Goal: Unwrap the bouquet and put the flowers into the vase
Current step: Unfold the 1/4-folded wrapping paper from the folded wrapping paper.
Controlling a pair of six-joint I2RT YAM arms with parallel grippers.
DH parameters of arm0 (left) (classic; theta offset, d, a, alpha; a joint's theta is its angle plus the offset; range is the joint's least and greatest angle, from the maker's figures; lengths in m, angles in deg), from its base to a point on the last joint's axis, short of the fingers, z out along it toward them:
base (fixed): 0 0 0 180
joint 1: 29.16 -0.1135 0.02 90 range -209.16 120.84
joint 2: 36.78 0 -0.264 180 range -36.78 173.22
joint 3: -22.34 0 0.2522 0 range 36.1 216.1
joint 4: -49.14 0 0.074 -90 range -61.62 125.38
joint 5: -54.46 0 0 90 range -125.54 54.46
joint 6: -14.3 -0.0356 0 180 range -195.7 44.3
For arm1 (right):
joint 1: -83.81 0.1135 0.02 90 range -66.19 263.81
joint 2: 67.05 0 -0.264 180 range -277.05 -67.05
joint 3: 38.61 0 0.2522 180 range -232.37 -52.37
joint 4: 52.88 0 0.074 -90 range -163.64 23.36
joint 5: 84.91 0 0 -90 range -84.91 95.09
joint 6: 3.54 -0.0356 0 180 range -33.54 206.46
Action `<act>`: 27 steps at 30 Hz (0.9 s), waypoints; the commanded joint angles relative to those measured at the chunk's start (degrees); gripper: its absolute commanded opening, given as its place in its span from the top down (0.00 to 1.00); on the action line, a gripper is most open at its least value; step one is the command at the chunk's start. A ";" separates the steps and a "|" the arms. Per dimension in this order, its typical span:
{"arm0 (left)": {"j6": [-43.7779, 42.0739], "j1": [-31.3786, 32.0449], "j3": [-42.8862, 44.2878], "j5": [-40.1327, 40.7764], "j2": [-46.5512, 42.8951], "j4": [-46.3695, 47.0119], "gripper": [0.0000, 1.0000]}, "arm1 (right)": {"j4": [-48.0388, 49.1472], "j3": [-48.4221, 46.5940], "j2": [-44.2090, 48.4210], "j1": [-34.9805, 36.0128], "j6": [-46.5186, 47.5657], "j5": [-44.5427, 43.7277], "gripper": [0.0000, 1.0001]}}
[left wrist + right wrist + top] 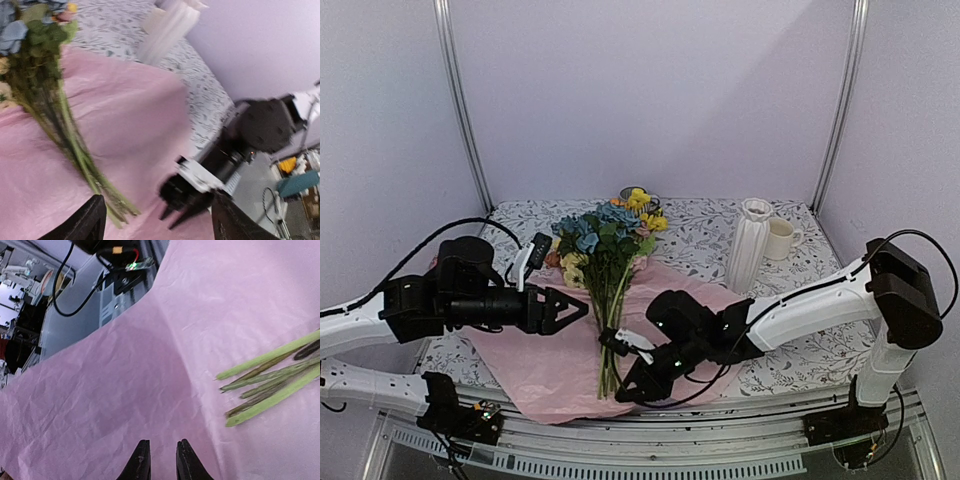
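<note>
The bouquet is unwrapped: the flowers (605, 240) lie loose on the flat lilac-pink paper (540, 385), blooms toward the back and stem ends (609, 380) toward the near edge. My left gripper (575, 312) hovers open just left of the stems (70, 140), holding nothing; its fingers (90, 222) frame the paper (125, 110). My right gripper (625, 390) is low over the paper (125, 365), beside the stem ends (270, 385). Its jaws (164, 460) stand only slightly apart with nothing between them. The white ribbed vase (750, 245) stands upright at the back right.
A cream mug (781, 238) stands right of the vase. A striped cup (638, 193) is partly hidden behind the blooms. The patterned tablecloth (790, 360) shows around the paper. The table's near edge rail (650, 460) runs just below the paper.
</note>
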State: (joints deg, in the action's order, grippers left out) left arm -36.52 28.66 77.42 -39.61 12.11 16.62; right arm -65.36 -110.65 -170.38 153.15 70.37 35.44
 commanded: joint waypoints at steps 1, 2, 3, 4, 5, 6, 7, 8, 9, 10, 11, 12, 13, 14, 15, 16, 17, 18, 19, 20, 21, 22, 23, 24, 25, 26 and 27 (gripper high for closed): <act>-0.19 -6.79 0.03 8.60 1.27 -7.13 0.25 | -2.41 2.28 1.85 3.40 1.64 2.45 0.80; -0.24 -8.16 -0.60 8.83 1.75 -6.96 0.25 | -3.51 2.44 1.71 4.41 1.67 2.06 0.80; -0.24 -9.72 -1.24 8.60 2.13 -6.46 0.25 | -4.66 2.48 1.58 5.21 1.81 1.49 0.80; -0.35 -10.61 -2.08 7.99 2.64 -5.41 0.25 | -5.64 2.55 1.29 5.69 1.78 0.84 0.80; -0.53 -11.29 -3.04 7.33 3.22 -4.09 0.25 | -6.36 2.69 1.09 6.01 1.73 0.53 0.80; -0.54 -11.72 -3.75 6.85 3.80 -2.68 0.25 | -6.93 2.92 1.00 6.18 1.69 0.33 0.80; -0.40 -12.12 -4.66 6.61 4.59 -1.52 0.25 | -7.50 2.98 0.94 6.24 1.62 -0.39 0.80; -0.23 -12.46 -5.35 6.34 5.30 -0.05 0.25 | -8.05 2.84 0.98 6.24 1.52 -1.27 0.80; -0.12 -12.77 -5.82 6.06 6.02 1.00 0.25 | -8.34 2.82 1.38 6.24 1.56 -1.80 0.80; -0.03 -12.98 -6.15 5.75 6.67 1.99 0.25 | -8.42 2.77 1.98 6.23 1.66 -2.36 0.80; 0.10 -13.14 -6.61 5.23 7.36 3.01 0.25 | -8.09 2.82 3.08 6.24 1.83 -2.77 0.80; 0.15 -13.29 -6.99 4.30 8.09 4.29 0.25 | -7.19 3.09 4.43 6.24 1.85 -3.44 0.79; 0.19 -13.54 -7.48 3.05 8.83 5.83 0.25 | -5.98 3.60 6.08 6.24 1.73 -4.44 0.79; 0.27 -13.60 -8.10 1.68 9.65 7.68 0.25 | -4.92 4.14 7.65 6.20 1.50 -6.43 0.78; 0.47 -13.61 -8.66 0.49 10.40 9.46 0.26 | -4.18 4.50 9.26 6.05 0.95 -8.99 0.78; 0.88 -13.58 -9.22 -0.26 11.39 10.89 0.28 | -3.83 4.72 10.50 5.69 0.51 -11.63 0.77; 0.97 -13.61 -9.66 -1.11 12.51 12.14 0.34 | -3.65 4.87 11.45 5.10 -0.17 -14.30 0.77; 0.80 -13.60 -9.83 -2.10 13.73 13.34 0.42 | -3.62 4.89 12.14 4.32 -1.21 -16.47 0.77; 0.62 -13.60 -9.97 -2.95 15.03 14.45 0.48 | -3.90 4.76 12.63 3.46 -1.94 -19.02 0.77; 0.37 -13.59 -9.95 -3.77 16.53 15.40 0.54 | -4.07 4.61 13.08 2.61 -3.17 -22.15 0.77; 0.06 -13.53 -9.68 -4.56 17.91 16.23 0.59 | -4.10 4.69 13.56 1.91 -4.34 -25.08 0.78; -0.09 -13.58 -9.43 -5.00 19.46 16.84 0.62 | -3.74 4.81 14.19 1.37 -6.39 -28.12 0.78; -0.17 -13.58 -8.96 -5.21 21.38 17.25 0.62 | -2.92 5.20 14.90 1.12 -7.72 -30.61 0.78; -0.30 -13.53 -8.40 -5.24 22.68 17.53 0.62 | -1.52 5.72 15.58 0.99 -9.48 -33.42 0.78; -0.51 -13.52 -7.96 -5.24 24.09 17.98 0.62 | 0.12 6.35 16.20 0.97 -11.27 -34.96 0.78; -0.63 -13.52 -7.44 -5.24 25.20 18.60 0.61 | 1.24 6.70 16.69 0.98 -12.30 -36.35 0.78; -0.72 -13.43 -7.05 -5.01 26.43 19.12 0.61 | 2.25 7.14 17.09 0.97 -13.90 -38.33 0.78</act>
State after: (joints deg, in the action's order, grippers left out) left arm -36.33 15.59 68.41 -43.02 34.79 31.33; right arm -68.05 -105.50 -156.15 154.33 63.66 9.08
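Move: The loose near flap of the wrapping paper lies around 5 cm back, 3 cm left and 4 cm below the right hand; the cut stem ends are some 4 cm ahead of that hand, 3 cm left and 6 cm below. For the left hand, the lower stems lie about 6 cm ahead, 3 cm right and 17 cm below. The flower heads are roughly 25 cm ahead, 3 cm right and 15 cm below it. With its nearly shut fingers against the near flap, the right hand pushes it back towards the bases about 5 cm and slightly down, then lifts clear, goes forward past its starting place and turns clockwise. The left hand swings forward and left, then mainly sinks, some 14 cm in all, easing right towards the stems with its fingers closing to about half their opening. ##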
